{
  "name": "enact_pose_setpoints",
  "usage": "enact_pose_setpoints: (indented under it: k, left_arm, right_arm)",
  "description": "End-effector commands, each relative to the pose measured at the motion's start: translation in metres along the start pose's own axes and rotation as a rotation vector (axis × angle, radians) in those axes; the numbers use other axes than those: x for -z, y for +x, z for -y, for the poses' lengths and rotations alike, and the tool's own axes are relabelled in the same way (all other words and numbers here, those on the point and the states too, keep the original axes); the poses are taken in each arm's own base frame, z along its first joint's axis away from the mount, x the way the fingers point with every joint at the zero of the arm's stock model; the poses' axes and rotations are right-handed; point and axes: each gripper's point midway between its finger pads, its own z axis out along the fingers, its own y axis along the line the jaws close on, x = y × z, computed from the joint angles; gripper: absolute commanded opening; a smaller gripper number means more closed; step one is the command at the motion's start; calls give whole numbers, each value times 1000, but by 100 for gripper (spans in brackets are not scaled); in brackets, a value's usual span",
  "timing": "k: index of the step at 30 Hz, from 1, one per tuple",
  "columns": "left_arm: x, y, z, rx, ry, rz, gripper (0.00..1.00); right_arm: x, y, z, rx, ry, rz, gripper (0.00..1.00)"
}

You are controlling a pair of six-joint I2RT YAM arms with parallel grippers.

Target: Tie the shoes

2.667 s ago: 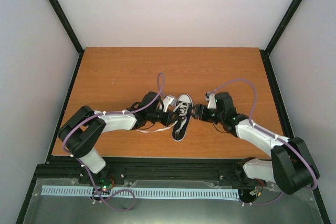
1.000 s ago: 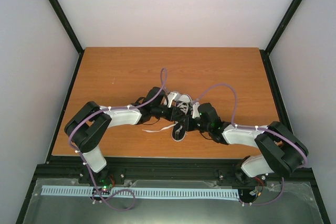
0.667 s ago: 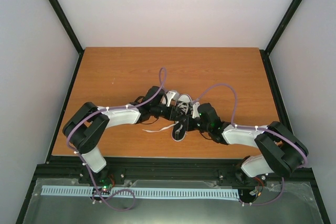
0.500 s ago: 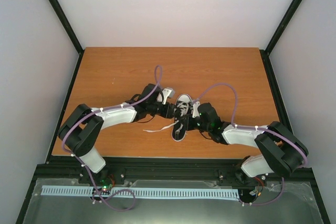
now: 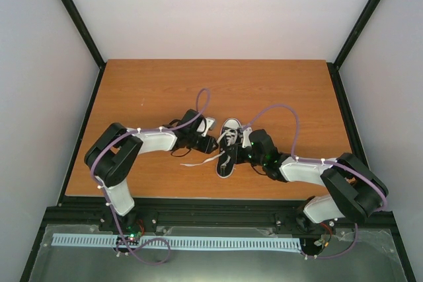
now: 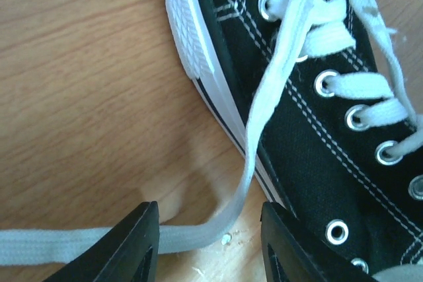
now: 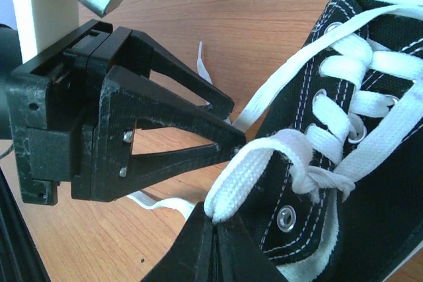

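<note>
The shoe [image 5: 229, 144], a small black sneaker with a white toe cap, lies mid-table with its toe pointing away from the arms. My right gripper [image 7: 215, 224] is shut on a loop of white lace [image 7: 258, 163] beside the upper eyelets; from above it [image 5: 233, 156] sits at the shoe's right side. My left gripper [image 6: 210, 242] is open at the shoe's left side [image 6: 310, 150]. The other lace [image 6: 254, 143] runs down from an eyelet and lies on the wood between its fingers, not pinched. The left gripper's black fingers [image 7: 165, 123] stand spread, just left of the loop.
The wooden table [image 5: 145, 90] stands inside grey walls with black frame posts. A loose lace end [image 5: 197, 162] trails left of the shoe on the wood. Purple cables [image 5: 284, 109] arch above both arms. A black rail [image 5: 211, 212] runs along the near edge.
My left gripper has opened, let go of the lace and drawn back a little to the left. The right gripper has closed fully on the lace loop and stayed beside the shoe.
</note>
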Motion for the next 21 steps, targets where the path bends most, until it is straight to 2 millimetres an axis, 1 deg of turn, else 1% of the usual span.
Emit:
enact_pose_setpoints:
  k: [1, 6, 8, 10, 12, 14, 16, 18, 21]
  left_arm:
    - [-1, -20, 3, -45, -8, 32, 45]
    - [-6, -19, 1, -59, -9, 25, 45]
    - [-8, -18, 0, -61, -12, 20, 42]
    - [-11, -18, -2, -60, -17, 17, 35]
    - [-13, -18, -2, -58, -13, 16, 25]
    - [-12, -20, 2, -58, 5, 18, 12]
    - [-6, -24, 3, -57, 0, 40, 3]
    - [7, -29, 2, -50, -31, 73, 1]
    - [35, -34, 1, -17, -90, 118, 1]
  right_arm:
    - [2, -14, -11, 22, -28, 48, 3]
    - [1, -14, -11, 20, -34, 46, 3]
    - [0, -14, -11, 20, -35, 45, 3]
    - [-1, -13, -11, 21, -35, 41, 3]
    - [-1, -13, -11, 19, -36, 40, 3]
    - [-2, -13, -11, 14, -35, 40, 3]
    - [-2, -14, -11, 12, -31, 41, 3]
    - [-1, -15, -11, 11, -29, 42, 3]
    - [-1, -19, -12, 12, -20, 45, 3]
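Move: The near strand of the toe-side lace already runs between my open left fingers, about 1 cm ahead and 1 cm below. The shoe's middle is some 5 cm to the right, about level with me in reach and height. The loop is about 6 cm right, 3 cm back and 5 cm higher; the other lace's tail lies 6 cm back, 5 cm left. From my right hand the strand is about 4 cm ahead, 6 cm left and 5 cm lower. I shut my left fingers on the toe-side lace beside the shoe: the hand eases about 1 cm forward, dips slightly as the half-open fingers close fully, then just starts to lift, its wrist nearly unturned. My right hand stays in place over the shoe and keeps the loop pinched. ##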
